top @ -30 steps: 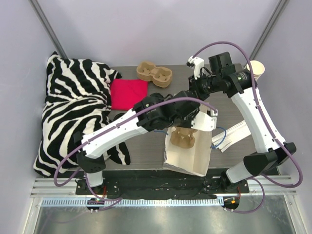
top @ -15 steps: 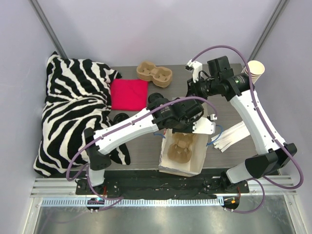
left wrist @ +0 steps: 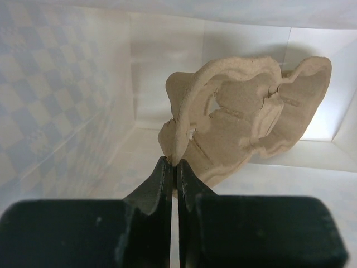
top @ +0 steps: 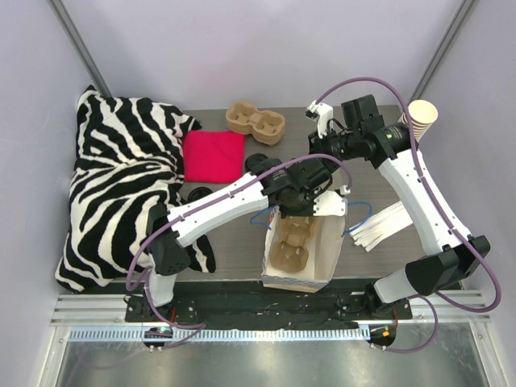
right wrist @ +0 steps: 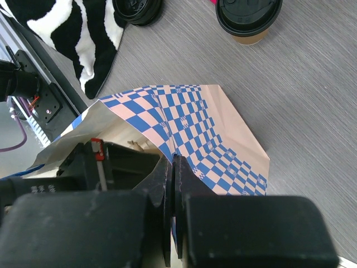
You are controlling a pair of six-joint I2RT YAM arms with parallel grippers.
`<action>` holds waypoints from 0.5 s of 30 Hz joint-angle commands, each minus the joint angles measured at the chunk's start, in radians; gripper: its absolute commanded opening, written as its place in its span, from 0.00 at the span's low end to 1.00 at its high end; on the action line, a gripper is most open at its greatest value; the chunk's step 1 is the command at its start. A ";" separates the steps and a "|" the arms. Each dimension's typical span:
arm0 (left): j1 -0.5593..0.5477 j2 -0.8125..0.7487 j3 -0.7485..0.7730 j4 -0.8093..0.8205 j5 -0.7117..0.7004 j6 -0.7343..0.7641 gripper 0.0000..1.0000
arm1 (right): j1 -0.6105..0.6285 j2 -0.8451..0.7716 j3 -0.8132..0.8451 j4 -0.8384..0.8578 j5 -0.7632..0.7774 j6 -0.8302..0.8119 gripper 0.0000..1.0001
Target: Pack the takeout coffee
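The takeout coffee (right wrist: 248,19), a tan cup with a black lid, stands on the table beyond the bag in the right wrist view; the top view shows its lid, partly hidden by my left arm. My left gripper (left wrist: 175,163) is inside the white paper bag (top: 322,258), shut on the rim of a brown pulp cup carrier (left wrist: 245,128). The carrier (top: 292,242) sits tilted deep inside the bag. My right gripper (right wrist: 173,162) is shut on the bag's blue-checkered edge (right wrist: 212,139) and holds it up.
A loose black lid (top: 196,194) lies by the zebra pillow (top: 121,185). A red cloth (top: 214,155) and a second carrier (top: 255,122) are at the back. Stacked tan cups (top: 421,117) stand far right, thin white wrapped straws beside the open bag.
My left gripper has carried the cup carrier down into the bag. The bag has swung more upright and shifted slightly left, with my right gripper still on its edge.
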 commanded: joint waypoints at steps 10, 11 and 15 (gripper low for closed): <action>0.022 -0.017 0.088 0.041 0.028 -0.038 0.41 | 0.002 -0.042 -0.016 0.021 -0.007 -0.012 0.01; 0.022 -0.017 0.110 0.026 0.028 -0.040 0.44 | 0.002 -0.046 -0.019 0.023 -0.001 -0.014 0.01; 0.022 -0.036 0.190 0.013 0.028 -0.055 0.56 | 0.000 -0.050 -0.039 0.029 0.010 -0.018 0.01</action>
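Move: The bottom of the paper bag lies about 13 cm below my left hand, its middle some 7 cm back and 2 cm left. I still pinch the raised forward end of the cup carrier, its middle about 8 cm back, 2 cm left and 6 cm down. The lidded coffee stands 19 cm ahead and 13 cm left; the straws lie 24 cm right, 2 cm ahead. From my right hand the bag bottom is roughly 14 cm back, 4 cm left, 21 cm down. I ease my left hand down just under 1 cm inside the bag and open its fingers to about half, letting go of the carrier's forward end. Then I draw the hand up some 3 cm, away from the bag bottom, hardly turning the wrist. My right hand stays put, keeping its pinch on the bag's rim. ##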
